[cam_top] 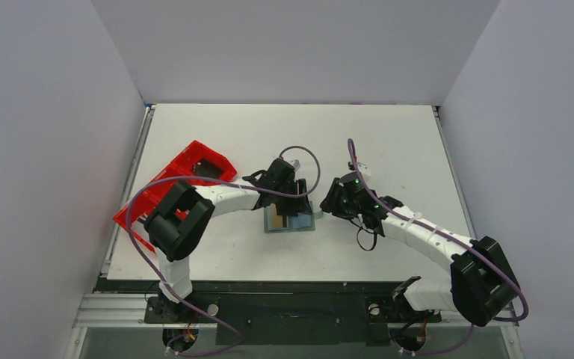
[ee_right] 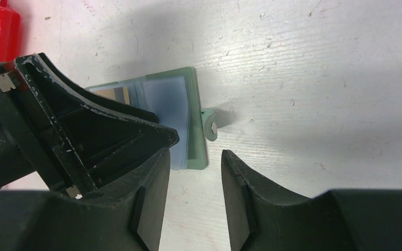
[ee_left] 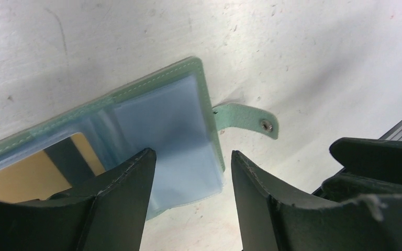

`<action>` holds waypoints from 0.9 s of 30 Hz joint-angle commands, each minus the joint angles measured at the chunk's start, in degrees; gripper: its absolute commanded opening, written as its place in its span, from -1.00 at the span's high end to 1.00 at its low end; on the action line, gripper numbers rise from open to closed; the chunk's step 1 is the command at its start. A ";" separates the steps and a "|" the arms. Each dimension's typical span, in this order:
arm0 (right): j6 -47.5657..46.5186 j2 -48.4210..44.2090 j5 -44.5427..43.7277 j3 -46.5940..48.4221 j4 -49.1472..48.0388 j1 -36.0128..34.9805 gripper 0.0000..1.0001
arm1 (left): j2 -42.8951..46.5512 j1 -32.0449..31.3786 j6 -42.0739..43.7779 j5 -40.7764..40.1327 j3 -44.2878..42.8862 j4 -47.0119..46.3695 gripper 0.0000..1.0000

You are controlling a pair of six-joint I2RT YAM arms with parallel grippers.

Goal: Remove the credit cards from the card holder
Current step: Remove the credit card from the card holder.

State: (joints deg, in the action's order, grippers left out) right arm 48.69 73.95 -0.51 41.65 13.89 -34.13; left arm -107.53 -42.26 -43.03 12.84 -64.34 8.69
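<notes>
The card holder lies open on the white table, grey-green with clear sleeves and a side tab. A tan-gold card with a dark stripe sits in its left sleeve. The right sleeve looks bluish; I cannot tell if a card is in it. My left gripper is open and empty, its fingers low over the holder's right half. My right gripper is open and empty just right of the holder, over bare table. The holder's right edge shows beyond it.
A long red plastic tray lies at the left of the table, partly under the left arm; its corner shows in the right wrist view. The two grippers are close together, only the left one over the holder. White walls enclose the table on three sides.
</notes>
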 commanded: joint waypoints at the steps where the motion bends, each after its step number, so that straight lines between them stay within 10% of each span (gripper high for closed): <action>1: -0.33 -2.07 -2.34 -0.59 0.52 0.46 0.25 | -1.13 -0.88 -1.26 0.88 -2.79 -3.34 -0.06; 27: 1.64 16.11 5.85 14.31 -3.65 -8.94 0.33 | 19.15 10.09 3.99 -3.73 10.41 6.70 0.05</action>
State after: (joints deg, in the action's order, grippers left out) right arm 48.84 85.91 0.97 53.15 14.96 -42.13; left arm -89.38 -33.17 -40.88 7.92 -55.70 14.83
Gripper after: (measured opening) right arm 0.344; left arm 0.496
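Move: The left hand is low over the card holder's empty right page, whose middle is roughly 1 cm left, 1 cm back and 2 cm below. The credit card in the other page lies about 7 cm left, 1 cm back, 2 cm below; the strap is some 5 cm right, 1 cm ahead. From the right hand, the right page is around 8 cm left, 3 cm ahead and 7 cm below, the card about 15 cm left and 3 cm ahead. Back towards the credit card's side of the open holder goes the left hand: after a slight drift right it rises off the right page by about 7 cm while swinging some 9 cm left, then starts to sink, fingers staying apart. The right hand waits, then travels level about 7 cm left to above the right page. Both wrists turn some 10 degrees counter-clockwise. ##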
